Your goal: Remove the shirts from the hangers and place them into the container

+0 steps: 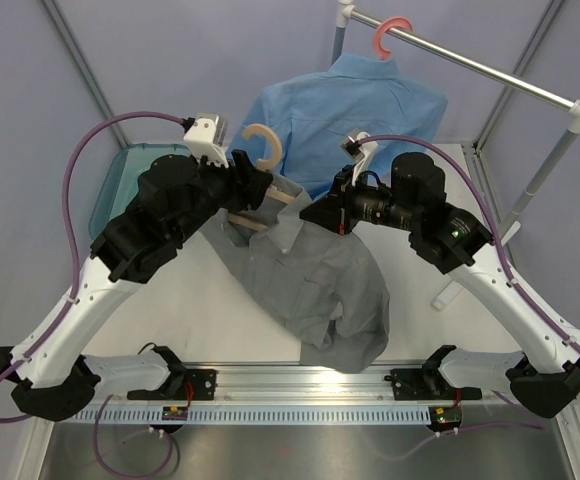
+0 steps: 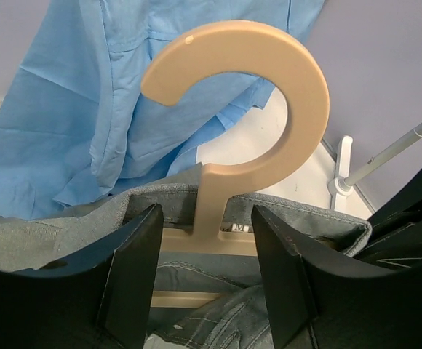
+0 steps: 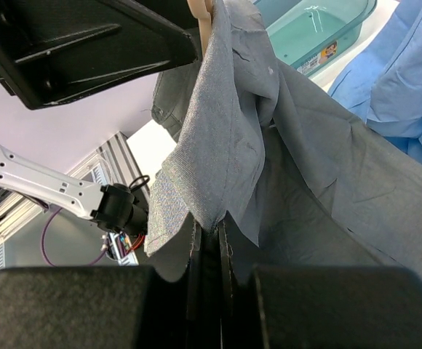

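The grey shirt [image 1: 320,280] hangs on the tan hanger [image 1: 266,143], lifted over the table, its lower part lying crumpled on the surface. My left gripper [image 2: 207,243] is open, with one finger on each side of the tan hanger's neck [image 2: 212,203] and a gap on both sides. My right gripper [image 3: 209,236] is shut on a fold of the grey shirt [image 3: 225,145]; in the top view it [image 1: 317,212] is right of the collar. The light blue shirt [image 1: 345,110] hangs from the pink hanger [image 1: 391,36]. The teal container [image 1: 118,190] stands at the back left.
The grey metal rail [image 1: 490,70] runs across the back right, with its post and white foot [image 1: 448,297] on the table's right side. The aluminium rail [image 1: 300,385] carrying the arm bases spans the near edge. Purple cables loop beside both arms.
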{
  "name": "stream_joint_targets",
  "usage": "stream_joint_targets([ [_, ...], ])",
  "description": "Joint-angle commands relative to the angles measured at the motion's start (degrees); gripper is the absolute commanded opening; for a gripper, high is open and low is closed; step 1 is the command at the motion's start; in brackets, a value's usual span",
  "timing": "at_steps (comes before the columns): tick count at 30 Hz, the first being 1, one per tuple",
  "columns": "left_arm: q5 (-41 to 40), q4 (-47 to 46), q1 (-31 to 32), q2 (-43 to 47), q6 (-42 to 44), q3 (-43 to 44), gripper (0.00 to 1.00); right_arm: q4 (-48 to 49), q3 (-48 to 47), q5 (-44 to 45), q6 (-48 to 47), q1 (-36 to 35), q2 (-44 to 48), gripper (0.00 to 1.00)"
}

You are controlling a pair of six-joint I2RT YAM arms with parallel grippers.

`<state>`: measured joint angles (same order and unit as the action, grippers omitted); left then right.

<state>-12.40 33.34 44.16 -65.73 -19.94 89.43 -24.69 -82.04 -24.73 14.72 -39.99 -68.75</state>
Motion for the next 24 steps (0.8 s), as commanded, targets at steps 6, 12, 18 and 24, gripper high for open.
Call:
stream_joint_targets([
  [6,-0.2,-3.5,0.2,-1.7,-0.2,-0.5,0.54,6.3,-0.9,-2.5,0.7,-0.7,1.5,0.00],
  [12,-0.3,-4.1,0.2,-2.6,-0.4,-0.4,0.52,6.3,-1.0,-3.2,0.2,-0.8,1.8,0.00],
  [18,0.7,-4.5,0.2,-4.0,-1.2,-0.1,0.45,6.1,-0.9,-3.0,-0.7,-1.3,1.3,0.00],
  [24,0.9,-5.7,0.2,-4.2,-1.3,-0.8,0.27,6.1,-0.2,-0.9,-1.5,-1.7,1.3,0.00],
])
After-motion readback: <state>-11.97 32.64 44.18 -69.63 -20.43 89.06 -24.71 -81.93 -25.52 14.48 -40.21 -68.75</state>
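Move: The wooden hanger's neck sits just off my half-open left fingertips, about 2 cm ahead, 2 cm right and 2 cm below. The grey shirt's body hangs some 8 cm right, 3 cm back and 15 cm lower. The blue shirt is roughly 15 cm ahead, 14 right and 5 lower; the container is about 13 ahead, 33 left and 36 below. From my right hand the neck is some 5 cm ahead, 6 left and 3 above. I ease my left hand about 3 cm down, rightward and forward, onto the wooden hanger's neck at the grey collar, barely tilting. Its fingers narrow slowly at first and faster near the end, to about half their starting gap, one on either side of the neck. My right hand stays put, still pinching the grey cloth taut beside the collar. ##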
